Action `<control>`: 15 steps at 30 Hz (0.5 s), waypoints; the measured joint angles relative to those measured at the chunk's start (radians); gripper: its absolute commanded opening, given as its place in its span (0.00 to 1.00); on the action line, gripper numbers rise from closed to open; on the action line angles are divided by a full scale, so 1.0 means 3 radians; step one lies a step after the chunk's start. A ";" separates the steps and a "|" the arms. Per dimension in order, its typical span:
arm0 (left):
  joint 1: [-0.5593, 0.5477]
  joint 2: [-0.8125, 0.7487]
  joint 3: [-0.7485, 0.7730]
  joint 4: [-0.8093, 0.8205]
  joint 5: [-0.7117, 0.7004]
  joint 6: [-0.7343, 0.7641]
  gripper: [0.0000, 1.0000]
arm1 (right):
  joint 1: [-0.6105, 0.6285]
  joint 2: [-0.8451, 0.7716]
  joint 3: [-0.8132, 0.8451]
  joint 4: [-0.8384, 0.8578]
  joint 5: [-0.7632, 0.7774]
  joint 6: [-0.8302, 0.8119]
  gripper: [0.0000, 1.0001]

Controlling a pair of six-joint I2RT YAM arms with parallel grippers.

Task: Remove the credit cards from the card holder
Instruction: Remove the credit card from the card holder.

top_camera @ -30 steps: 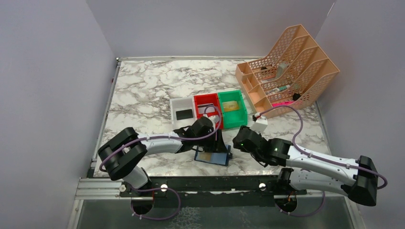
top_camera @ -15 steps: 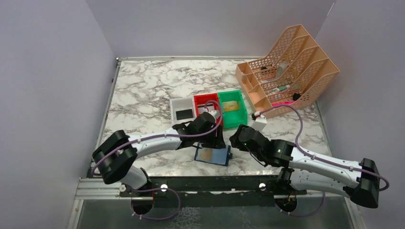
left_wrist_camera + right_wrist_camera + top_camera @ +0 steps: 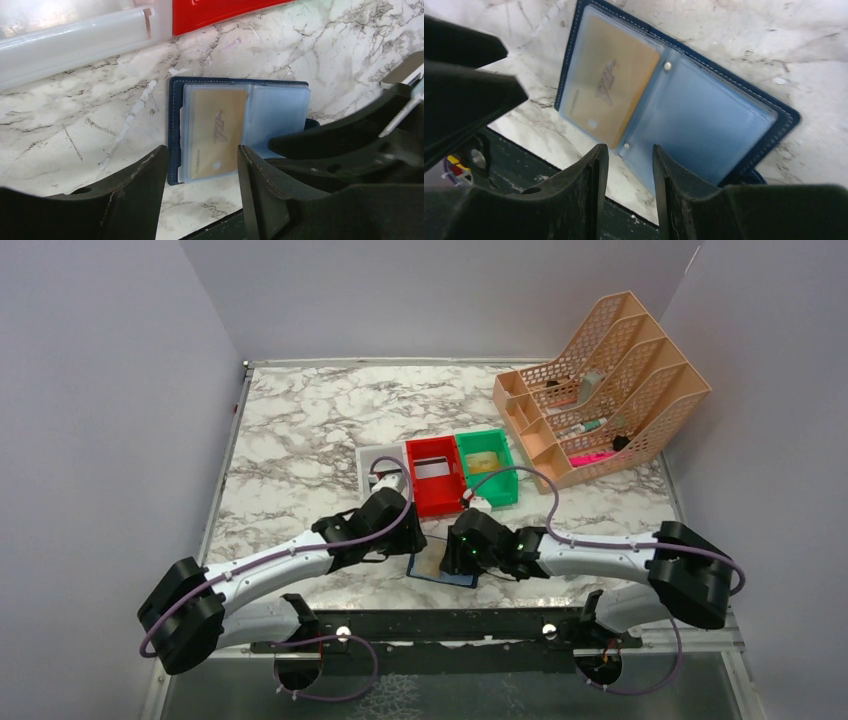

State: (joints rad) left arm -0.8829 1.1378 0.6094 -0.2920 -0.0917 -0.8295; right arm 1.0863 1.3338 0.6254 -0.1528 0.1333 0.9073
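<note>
The card holder (image 3: pixel 172 130) is a navy wallet lying open and flat near the table's front edge (image 3: pixel 436 569), with its clear sleeves facing up. A gold credit card (image 3: pixel 217 131) sits in the left sleeve (image 3: pixel 608 85). The right sleeve (image 3: pixel 704 125) looks empty. My left gripper (image 3: pixel 201 150) hangs open just above the holder's near left corner (image 3: pixel 410 542), holding nothing. My right gripper (image 3: pixel 630 148) hovers over the fold at the holder's near edge (image 3: pixel 458 558). Its jaws stand narrowly apart with nothing between them.
White (image 3: pixel 368 456), red (image 3: pixel 436 498) and green (image 3: pixel 500 492) bins stand in a row just behind the holder. A pale card lies in the red one and a gold one in the green. A peach mesh organiser (image 3: pixel 600 380) stands at the back right. The black front rail runs close below the holder.
The right arm has swung left, bringing its gripper over the card holder with the jaws narrower. The left arm has shifted leftward, its gripper still at the holder's left edge.
</note>
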 measured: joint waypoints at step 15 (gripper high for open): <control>0.0001 0.0354 -0.0187 0.0430 0.0573 0.0000 0.49 | -0.0234 0.0743 0.0389 0.0127 -0.0120 -0.0292 0.12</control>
State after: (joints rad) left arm -0.8825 1.2438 0.5533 -0.1631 0.0803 -0.8295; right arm 1.0161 1.5566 0.7422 -0.1146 0.0975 0.8196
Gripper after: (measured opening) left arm 0.520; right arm 0.181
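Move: The gold credit card lies in the left page of the open card holder, about 3 cm ahead of the right hand, 4 cm to its left and 3 cm below. The empty clear page is some 2 cm ahead and 3 cm right of that hand, with the red box about 20 cm ahead and 3 cm left. From the left hand the card is level, about 3 cm right and 5 cm below; the white box stands roughly 15 cm ahead and 7 cm left. The right hand dips about 2.5 cm onto the open holder while edging left, then stays low and sweeps some 3 cm forward along the fold, its half-open fingers closing almost shut on the card's right edge at the pocket. Meanwhile the left hand comes down about 3 cm towards the near part of the card, easing back and right by some 2 cm each and tipping to point more steeply down, fingers kept about half open and no contact seen. ##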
